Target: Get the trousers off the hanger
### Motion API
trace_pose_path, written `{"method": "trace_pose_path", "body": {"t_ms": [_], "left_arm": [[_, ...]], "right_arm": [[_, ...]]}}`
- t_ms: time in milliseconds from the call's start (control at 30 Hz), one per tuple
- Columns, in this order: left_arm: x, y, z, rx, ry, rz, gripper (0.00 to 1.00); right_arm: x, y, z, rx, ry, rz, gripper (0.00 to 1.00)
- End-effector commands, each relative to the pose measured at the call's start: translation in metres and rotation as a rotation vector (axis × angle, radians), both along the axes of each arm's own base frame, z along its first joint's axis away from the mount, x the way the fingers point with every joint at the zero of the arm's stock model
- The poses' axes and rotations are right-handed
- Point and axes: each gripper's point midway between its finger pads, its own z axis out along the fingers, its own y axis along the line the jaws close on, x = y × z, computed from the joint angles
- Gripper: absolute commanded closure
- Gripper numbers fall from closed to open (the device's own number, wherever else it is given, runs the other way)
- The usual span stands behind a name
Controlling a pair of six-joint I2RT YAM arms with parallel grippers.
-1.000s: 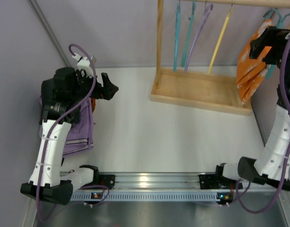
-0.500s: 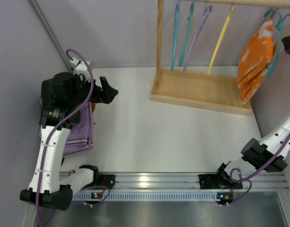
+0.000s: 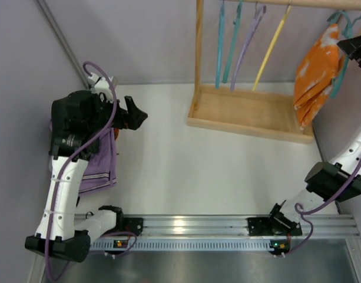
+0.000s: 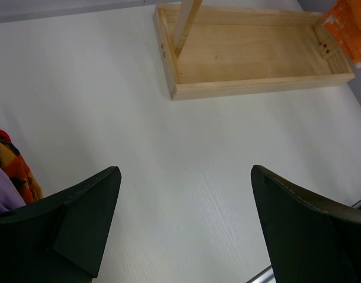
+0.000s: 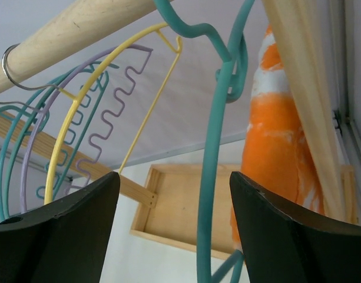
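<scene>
The orange trousers [image 3: 314, 71] with white blotches hang folded over the teal hanger [image 3: 344, 66] at the right end of the rack rod. My right gripper [image 3: 357, 46] is up at that hanger, at the frame's right edge. In the right wrist view the right gripper [image 5: 174, 177] is open, and the hanger's teal arm [image 5: 215, 153] runs down between the jaws, nearer the right finger, with gaps on both sides. The trousers [image 5: 274, 147] hang just behind that finger. My left gripper [image 3: 136, 112] hovers over the table far to the left, and the left wrist view shows it [image 4: 185, 171] open and holding nothing.
The wooden rack has a tray base [image 3: 251, 112], an upright post [image 3: 198, 53] and a top rod [image 5: 68, 29]. Teal, purple and yellow hangers [image 3: 273, 44] hang on it. A purple cloth [image 3: 100, 165] lies under the left arm. A wall stands close on the right.
My right gripper has moved off the front of the trousers to the right, beside the hanger, and its jaws have narrowed a little. The left arm has barely shifted.
</scene>
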Motion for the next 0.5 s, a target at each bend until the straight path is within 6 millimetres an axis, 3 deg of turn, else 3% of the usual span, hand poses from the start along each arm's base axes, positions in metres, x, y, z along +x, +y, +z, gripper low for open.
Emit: {"method": "trace_pose_path", "body": {"t_ms": [0,167,333,433,467], "left_arm": [[0.004,-0.003,0.02,-0.027,-0.057,-0.011,0.02],[0.005,-0.003,0.019,-0.028,-0.053,-0.01,0.02],[0.007,-0.005,0.02,-0.029,-0.05,-0.019,0.02],[0.007,-0.008,0.018,-0.041,-0.037,-0.039,0.02],[0.007,-0.009,0.018,-0.042,-0.036,-0.039,0.02]], "right_arm": [[0.013,0.011,0.013,-0.018,-0.059,0.034,0.24],[0.037,0.019,-0.003,0.117,-0.032,0.077,0.26],[0.047,0.024,0.006,0.188,-0.076,0.122,0.33],[0.049,0.028,0.011,0.218,-0.094,0.156,0.42],[0.049,0.029,0.011,0.222,-0.099,0.163,0.51]]}}
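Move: The near arm of the teal hanger stands roughly 6 cm ahead of the right hand, about level in height and straight in front. The orange trousers hang some 10 cm ahead, 4 cm to the right and 12 cm lower. The wooden post is about 6 cm ahead and 5 cm right, the yellow hanger 5 cm ahead and 12 cm left. From the left hand the teal hanger lies about 15 cm ahead, 43 cm right and 12 cm higher. The right hand heads for the teal hanger with its fingers to either side of the arm, going about 5 cm forward and sinking some 2 cm. On the way it rolls some 15 degrees, left side rising, and the fingers draw in from wide to about half open around the hanger arm. Whether a pad already touches it can't be seen. ##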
